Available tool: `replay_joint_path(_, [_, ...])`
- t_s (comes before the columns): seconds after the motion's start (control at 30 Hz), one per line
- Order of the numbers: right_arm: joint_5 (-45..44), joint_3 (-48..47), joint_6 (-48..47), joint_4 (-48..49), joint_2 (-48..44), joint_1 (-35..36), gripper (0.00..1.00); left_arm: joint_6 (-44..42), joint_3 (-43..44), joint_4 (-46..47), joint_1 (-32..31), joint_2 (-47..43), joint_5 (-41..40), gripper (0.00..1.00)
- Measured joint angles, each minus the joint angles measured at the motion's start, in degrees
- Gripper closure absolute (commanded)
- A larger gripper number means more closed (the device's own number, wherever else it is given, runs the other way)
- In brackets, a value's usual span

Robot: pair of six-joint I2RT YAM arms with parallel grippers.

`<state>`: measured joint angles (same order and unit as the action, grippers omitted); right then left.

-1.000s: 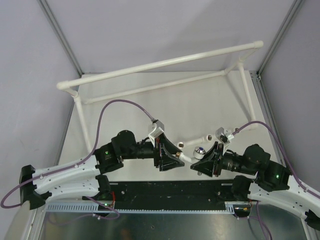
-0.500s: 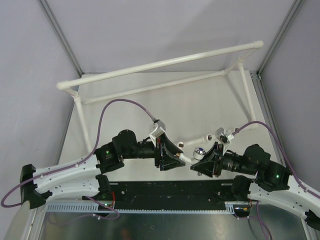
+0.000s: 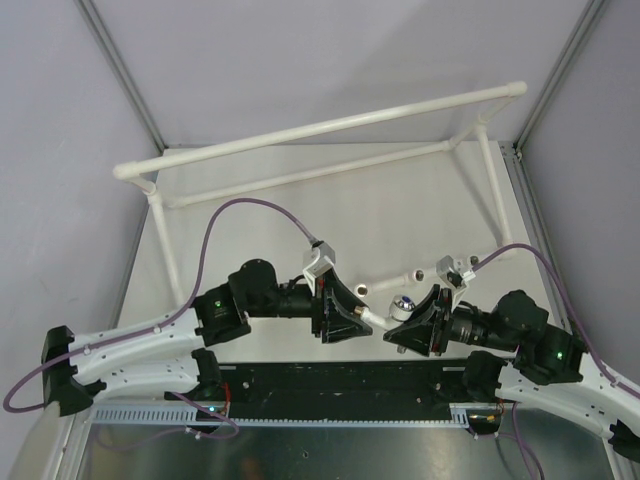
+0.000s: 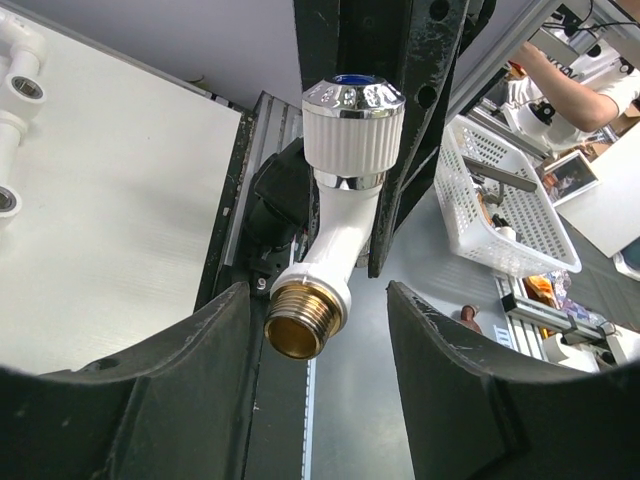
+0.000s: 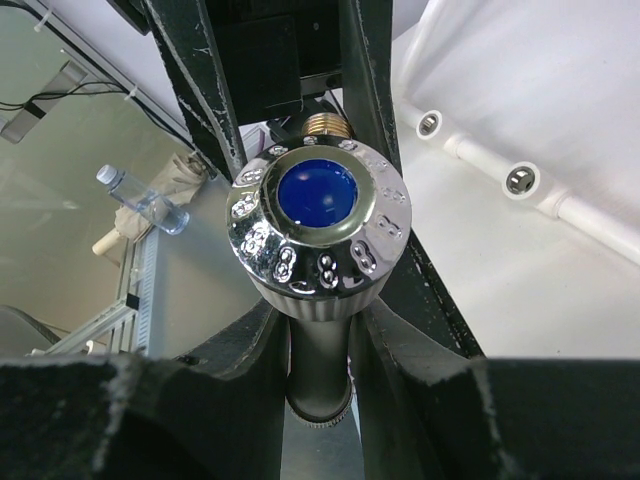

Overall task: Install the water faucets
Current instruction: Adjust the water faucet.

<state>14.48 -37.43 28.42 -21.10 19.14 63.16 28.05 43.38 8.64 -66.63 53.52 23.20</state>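
One water faucet [image 3: 375, 316] hangs in the air between my two grippers, above the table's near edge. My right gripper [image 3: 393, 325] is shut on its white stem [image 5: 320, 375], just below the chrome knob with the blue centre [image 5: 318, 195]. The faucet's brass threaded end [image 4: 305, 322] points into my left gripper [image 4: 318, 300], which is open. That end lies close to one left finger [image 4: 190, 380] and clear of the other [image 4: 460, 380]. The white pipe piece with metal-threaded sockets [image 3: 398, 281] lies on the table just behind the grippers.
The long white pipe frame [image 3: 320, 128] stands across the back and both sides of the table. The black base rail [image 3: 340, 385] runs along the near edge. Off the table are a white basket [image 4: 500, 215] and a plastic bottle [image 5: 140, 200].
Both wrists and the faucet have shifted slightly to the right. The left jaws have narrowed a little around the brass end. The right grip has not changed.
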Motion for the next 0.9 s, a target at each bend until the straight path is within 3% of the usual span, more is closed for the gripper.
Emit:
replay_joint_path(0.33, [0.02,0.00,0.11,-0.04,-0.22,0.00,1.00,0.07,0.59,-0.04,-0.02,0.46,0.37,0.43])
replay_joint_path(0.5, [0.04,0.00,0.13,-0.02,-0.22,0.00,1.00,0.15,0.94,-0.04,-0.02,0.46,0.96,0.53])
replay_joint_path(0.63, [0.61,0.00,0.37,0.04,-0.22,0.00,1.00,0.35,0.94,-0.26,0.00,0.46,0.96,0.65])
replay_joint_path(0.77, [0.98,0.00,0.48,0.02,-0.24,0.00,1.00,0.42,0.94,-0.39,0.00,0.46,1.14,0.93])
replay_joint_path(0.9, [0.96,0.00,0.24,-0.11,-0.37,0.00,0.97,0.94,0.98,-0.22,0.00,0.31,1.68,0.99])
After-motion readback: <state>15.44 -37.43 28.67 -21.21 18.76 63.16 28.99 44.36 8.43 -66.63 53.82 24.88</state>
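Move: The faucet's brass-threaded inlet already stands between the left gripper's open fingers, practically at its hand point. From there the blue-capped knob is about 7 cm to the right, 1 cm ahead and 4 cm higher. On the board some 22 cm below, the nearest pipe socket lies roughly 3 cm ahead and 2 cm right, the next one 7 cm ahead and 15 cm right. The inlet is about 7 cm to the right gripper's left, level with it fore and aft. Shut the left fingers around the inlet end, from about two-thirds open to about a fifth, easing in at first and then quickly, until they pinch the faucet just by the brass thread. Keep that hand almost in place, within about 1 cm, still pointing right. Meanwhile hold the faucet body steady beneath the knob with the right gripper. ##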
